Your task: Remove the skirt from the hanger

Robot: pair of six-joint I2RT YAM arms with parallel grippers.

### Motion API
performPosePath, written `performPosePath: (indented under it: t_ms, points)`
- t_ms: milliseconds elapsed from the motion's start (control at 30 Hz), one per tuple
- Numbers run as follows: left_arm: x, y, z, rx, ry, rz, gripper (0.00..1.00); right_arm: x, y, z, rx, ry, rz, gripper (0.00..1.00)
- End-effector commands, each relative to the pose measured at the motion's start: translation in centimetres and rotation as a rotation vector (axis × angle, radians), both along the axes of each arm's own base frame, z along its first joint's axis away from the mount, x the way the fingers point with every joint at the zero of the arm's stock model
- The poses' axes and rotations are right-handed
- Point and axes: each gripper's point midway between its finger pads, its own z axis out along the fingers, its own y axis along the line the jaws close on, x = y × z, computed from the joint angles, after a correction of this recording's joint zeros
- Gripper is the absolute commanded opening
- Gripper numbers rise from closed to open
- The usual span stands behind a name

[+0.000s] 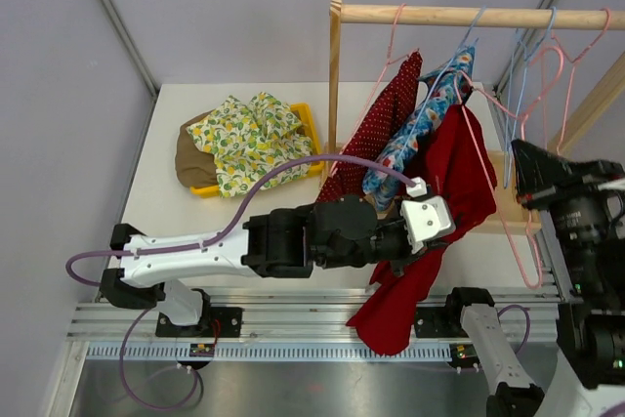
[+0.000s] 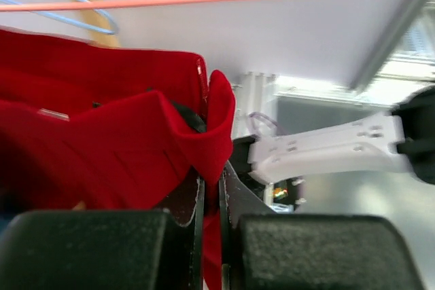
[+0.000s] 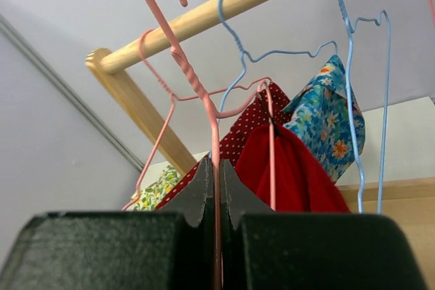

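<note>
A red skirt (image 1: 467,175) hangs from a pink wire hanger (image 1: 491,165) that my right gripper holds off the wooden rack and droops toward the near table edge. My left gripper (image 1: 449,233) reaches across from the left and is shut on a fold of the skirt's edge (image 2: 216,134); its fingertips (image 2: 211,191) pinch the red cloth. My right gripper (image 1: 520,169) stands at the right of the skirt. In the right wrist view it (image 3: 217,180) is shut on the pink hanger wire (image 3: 215,127), with the skirt (image 3: 299,168) hanging just beyond.
A dark red dotted garment (image 1: 386,124) and a blue floral one (image 1: 422,129) hang beside the skirt. Empty blue and pink hangers (image 1: 532,70) dangle from the rod (image 1: 469,16). A yellow tray (image 1: 305,124) with floral cloth sits at back left, beside the upright post (image 1: 335,75).
</note>
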Motion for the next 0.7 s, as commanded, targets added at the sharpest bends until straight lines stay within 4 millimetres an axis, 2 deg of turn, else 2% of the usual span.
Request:
performPosePath:
  t_ms: [0, 33, 67, 167, 200, 267, 300, 367, 400, 467, 600, 667]
  points:
    - [3.3, 1.9, 7.4, -0.079, -0.160, 0.157, 0.00, -6.1, 1.4, 2.3, 0.019, -0.125, 0.065, 0.00]
    - [3.8, 2.4, 8.4, -0.079, -0.191, 0.180, 0.00, -7.1, 2.0, 2.7, 0.004, -0.162, 0.095, 0.00]
    - [4.9, 3.4, 10.8, -0.106, -0.220, 0.240, 0.00, -9.7, 3.3, 3.0, -0.026, -0.222, 0.163, 0.00]
    - [7.3, 6.8, 13.5, -0.086, -0.329, 0.371, 0.00, -14.0, 5.5, 3.9, -0.114, -0.332, 0.281, 0.00]
    - [7.8, 9.2, 15.7, -0.119, -0.367, 0.406, 0.00, -15.4, 6.1, 4.4, -0.137, -0.367, 0.307, 0.00]
    - [8.8, 12.3, 17.6, -0.146, -0.397, 0.487, 0.00, -17.2, 7.3, 4.7, -0.172, -0.399, 0.380, 0.00]
    - [9.2, 14.8, 19.0, -0.178, -0.427, 0.521, 0.00, -17.9, 7.7, 4.9, -0.177, -0.409, 0.406, 0.00]
    - [10.5, 18.1, 19.7, -0.186, -0.442, 0.630, 0.00, -19.4, 8.7, 5.3, -0.209, -0.434, 0.472, 0.00]
    - [11.3, 20.5, 20.0, -0.184, -0.461, 0.701, 0.00, -20.1, 9.0, 5.7, -0.217, -0.457, 0.490, 0.00]
    - [12.3, 22.3, 19.9, -0.170, -0.480, 0.770, 0.00, -20.6, 9.4, 5.8, -0.228, -0.471, 0.534, 0.00]
    - [15.4, 25.7, 18.5, -0.057, -0.519, 0.924, 0.00, -20.1, 9.7, 5.6, -0.272, -0.466, 0.594, 0.00]
    - [17.4, 28.5, 18.5, -0.041, -0.522, 1.024, 0.00, -19.1, 9.1, 5.2, -0.269, -0.437, 0.580, 0.00]
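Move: The left fingers already hold one waist corner of the red skirt; the yellow tray with the lemon-print skirt lies some 40 cm ahead of them, 34 cm left and 38 cm below. The polka-dot skirt hangs about 30 cm ahead and 9 cm left of that hand. The right fingers hold the pink hanger; the skirt's still-looped corner sits about 16 cm ahead, 5 cm left and level, the blue floral skirt some 20 cm ahead, 6 cm left and 15 cm lower. Both hands keep their pinch, left on the red skirt's waist corner, right on the pink hanger. The left hand carries its corner left, up and forward, about 35 cm in all, first climbing forward and then sweeping left, while it swings counter-clockwise by nearly 50 degrees and tips up. The right hand draws the hanger back some 20 cm, with a smaller shift left, turning counter-clockwise and tipping up before easing to a stop. ##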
